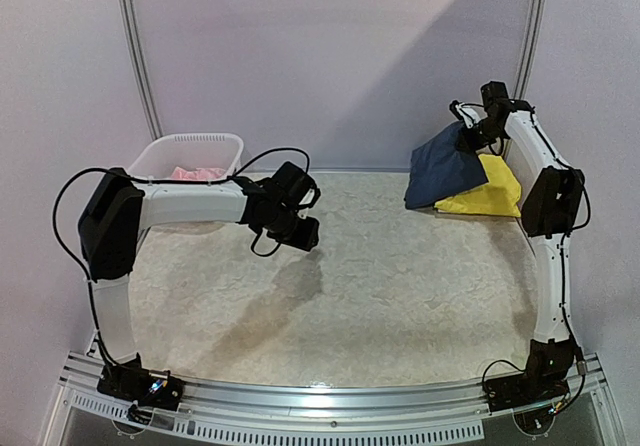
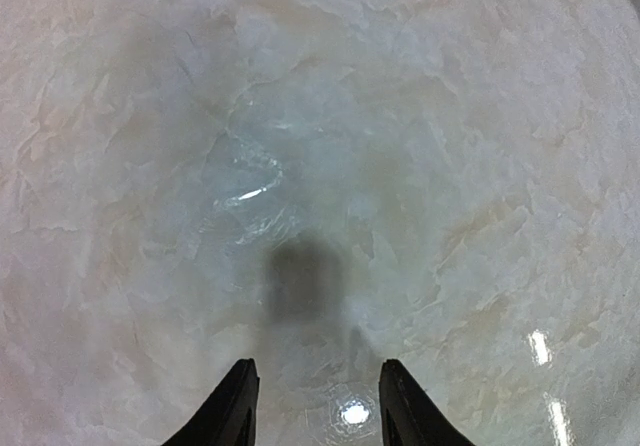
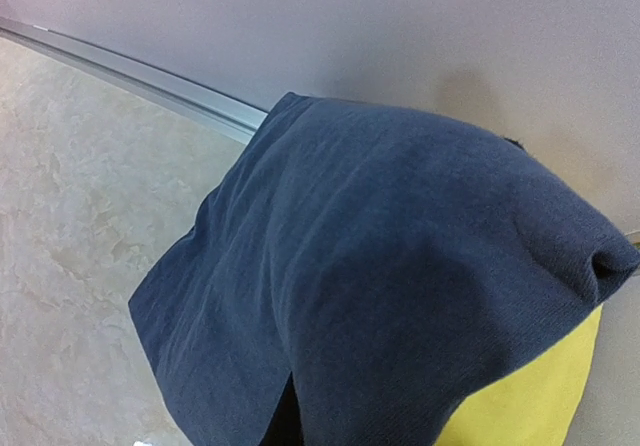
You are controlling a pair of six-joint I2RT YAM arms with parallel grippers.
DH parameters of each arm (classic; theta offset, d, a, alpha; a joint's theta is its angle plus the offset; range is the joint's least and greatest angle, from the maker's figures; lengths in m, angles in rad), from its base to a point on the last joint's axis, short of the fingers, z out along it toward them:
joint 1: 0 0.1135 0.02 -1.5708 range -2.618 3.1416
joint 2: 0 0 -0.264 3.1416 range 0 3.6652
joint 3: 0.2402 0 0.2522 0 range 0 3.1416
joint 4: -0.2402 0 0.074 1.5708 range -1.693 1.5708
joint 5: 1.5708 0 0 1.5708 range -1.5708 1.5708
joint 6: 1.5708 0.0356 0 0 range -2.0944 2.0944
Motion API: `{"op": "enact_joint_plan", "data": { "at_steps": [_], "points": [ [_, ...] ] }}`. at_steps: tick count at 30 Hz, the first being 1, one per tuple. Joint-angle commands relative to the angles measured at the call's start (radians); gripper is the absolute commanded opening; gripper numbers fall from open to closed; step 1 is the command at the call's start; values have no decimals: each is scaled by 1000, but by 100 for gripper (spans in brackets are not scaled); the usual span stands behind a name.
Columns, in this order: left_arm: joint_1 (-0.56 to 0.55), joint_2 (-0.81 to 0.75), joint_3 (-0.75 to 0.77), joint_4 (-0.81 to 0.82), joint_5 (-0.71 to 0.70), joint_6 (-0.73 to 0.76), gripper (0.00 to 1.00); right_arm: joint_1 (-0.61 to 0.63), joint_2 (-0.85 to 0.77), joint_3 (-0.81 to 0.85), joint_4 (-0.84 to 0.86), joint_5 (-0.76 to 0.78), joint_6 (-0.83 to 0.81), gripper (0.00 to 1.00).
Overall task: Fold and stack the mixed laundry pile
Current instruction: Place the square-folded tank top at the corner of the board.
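My right gripper (image 1: pixel 470 138) is raised at the far right and shut on the top corner of a navy garment (image 1: pixel 440 171). The garment hangs down from it over a folded yellow garment (image 1: pixel 490 194) lying on the table. In the right wrist view the navy cloth (image 3: pixel 380 266) drapes over and hides the fingers, with the yellow garment (image 3: pixel 530 406) showing below it. A pink garment (image 1: pixel 197 174) lies in the white basket (image 1: pixel 190 144) at the far left. My left gripper (image 1: pixel 305 234) hovers open over bare table (image 2: pixel 320 166), its fingertips (image 2: pixel 242 381) apart with nothing between them.
The basket stands against the back wall behind the left arm. A metal rail (image 3: pixel 150 81) runs along the foot of the wall. The marbled table top (image 1: pixel 380 286) stretches between the two arms.
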Motion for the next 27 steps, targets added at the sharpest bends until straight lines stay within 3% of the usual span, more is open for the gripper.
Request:
{"op": "enact_joint_plan", "data": {
  "at_steps": [1, 10, 27],
  "points": [
    [-20, 32, 34, -18, 24, 7, 43, -17, -55, 30, -22, 26, -75, 0],
    [-26, 58, 36, -7, 53, 1, 43, -121, -32, 30, 5, 49, -101, 0],
    [-38, 94, 49, -23, 80, 4, 43, -150, 54, 29, 132, 253, -279, 0]
  ]
}}
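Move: The folded yellow cloth on the board, where the held tank top is being taken, lies about 5 cm to the right hand's right, some 4 cm back and 17 cm below. The tank top hangs from that hand, its middle roughly 5 cm left, 4 cm back and 7 cm below; the right side wall is level with the hand, about 14 cm to its right. From the left hand the yellow cloth is about 21 cm ahead, 48 cm right and 6 cm lower. Rightward and nearly level, the right hand carries the pinched tank top about 11 cm across the board's back half towards the side wall, quick at first, then slowing as it tilts some 15 degrees so the fingertips swing right. Its fingers keep their grip. The empty, part-open left hand sinks about 2.5 cm, easing slightly right. ##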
